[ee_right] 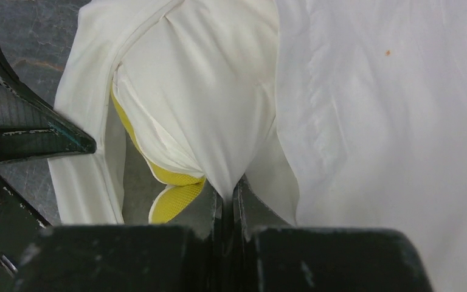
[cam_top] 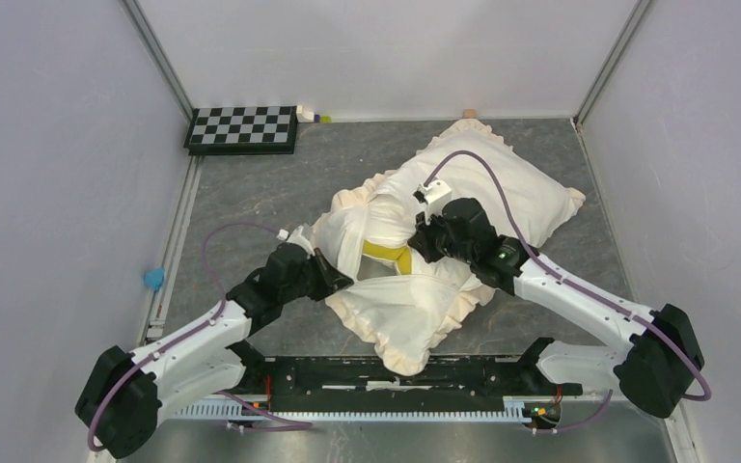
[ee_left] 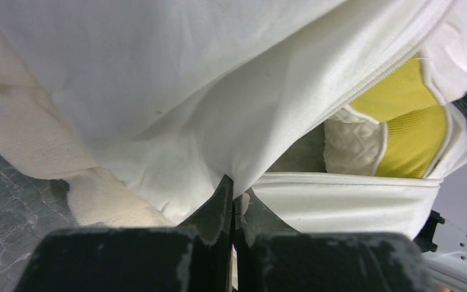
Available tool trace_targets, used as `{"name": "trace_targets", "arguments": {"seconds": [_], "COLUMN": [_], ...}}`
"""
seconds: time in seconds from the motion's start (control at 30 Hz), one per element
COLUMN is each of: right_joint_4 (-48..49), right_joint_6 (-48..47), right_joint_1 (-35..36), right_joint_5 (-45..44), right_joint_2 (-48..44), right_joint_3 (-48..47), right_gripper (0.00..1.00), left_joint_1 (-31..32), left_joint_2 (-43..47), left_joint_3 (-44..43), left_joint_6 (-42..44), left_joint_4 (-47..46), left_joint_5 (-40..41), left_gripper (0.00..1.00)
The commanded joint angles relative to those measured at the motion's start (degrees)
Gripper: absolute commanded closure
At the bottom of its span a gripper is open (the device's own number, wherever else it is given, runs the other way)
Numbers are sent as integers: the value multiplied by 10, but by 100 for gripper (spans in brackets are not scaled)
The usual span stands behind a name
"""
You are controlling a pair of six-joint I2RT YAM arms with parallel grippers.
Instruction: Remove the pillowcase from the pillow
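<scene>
The pillowcase [cam_top: 415, 323] lies cream side up on the grey table, its frilled edge all round, with the pillow inside. At its open mouth the pillow's yellow band [cam_top: 387, 253] shows. My left gripper [cam_top: 341, 281] is shut on the cream cloth of the pillowcase [ee_left: 188, 91] at the mouth's left lip, pinched at the fingertips [ee_left: 234, 193]. Beyond it the pillow [ee_left: 410, 131] shows quilted cream and yellow. My right gripper [cam_top: 419, 242] is shut on the pillow's smooth white face [ee_right: 188, 91] just above its yellow edge, pinched between the tips [ee_right: 227, 190]. The pillowcase [ee_right: 377, 121] drapes to the right.
A black-and-white checkerboard [cam_top: 243, 128] sits at the back left, with a small white object [cam_top: 309, 116] beside it. A blue item [cam_top: 154, 279] lies by the left wall. A black rail [cam_top: 396, 372] runs along the near edge. The left gripper's finger [ee_right: 30, 131] shows in the right wrist view.
</scene>
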State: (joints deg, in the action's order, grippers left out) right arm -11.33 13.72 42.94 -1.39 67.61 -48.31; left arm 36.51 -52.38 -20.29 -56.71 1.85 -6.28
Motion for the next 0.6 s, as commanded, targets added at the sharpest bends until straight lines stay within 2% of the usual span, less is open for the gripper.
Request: {"name": "trace_targets", "arguments": {"seconds": [0.0,0.07,0.17,0.2,0.23,0.27,0.3,0.4,0.5,0.57], "right_joint_4": [81,102,121,127,131,133,135,133,136,139], "right_joint_6": [-8,-3,7,8,8,8,8,4,2,2], "right_joint_1": [-16,-16,-16,-16,-16,-17,-16,-17,-17,-16], "right_joint_5": [11,41,66,70,75,81,86,93,96,99], "right_joint_2": [-17,-7,4,5,7,8,9,12,13,13], "right_joint_3": [14,27,37,39,42,45,46,47,50,52], "right_gripper": [100,100,100,100,100,100,100,100,100,100], "left_joint_1": [-2,-2,-2,-2,-2,-2,-2,-2,-2,-2], "left_joint_2": [5,17,22,20,14,8,3,8,11,-5], "left_joint_3": [-56,-83,-132,-152,-168,-190,-207,-236,-236,-243], "left_joint_6": [61,78,117,132,148,164,188,220,247,253], "left_joint_4": [112,140,208,229,251,269,280,275,229,206], "left_joint_5": [-17,5,88,111,132,140,138,116,103,105], "left_gripper": [94,91,89,86,77,57,47,27,17,16]}}
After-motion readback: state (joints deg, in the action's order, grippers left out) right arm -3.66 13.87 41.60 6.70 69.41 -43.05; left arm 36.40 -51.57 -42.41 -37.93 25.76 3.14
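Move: My left hand has the near-left edge of the pillowcase's opening shut between its fingertips. From there the pillow's yellow side panel shows about 6 cm to the right, 5 cm ahead and 2 cm lower, and the near ruffled corner lies roughly 14 cm back, 10 cm right and 7 cm down. My right hand grips a bunch of the pillow's white cloth; the yellow panel is some 5 cm to its left, level fore and aft, and 5 cm below. I let go of the pillowcase edge with my left hand: it starts rising as the fingers part, spreads them wide and backs away up about 8 cm, drifting some 3 cm forward and left while its left side rolls up. My right hand keeps its pinch on the pillow cloth and eases down a couple of centimetres and slightly left. ##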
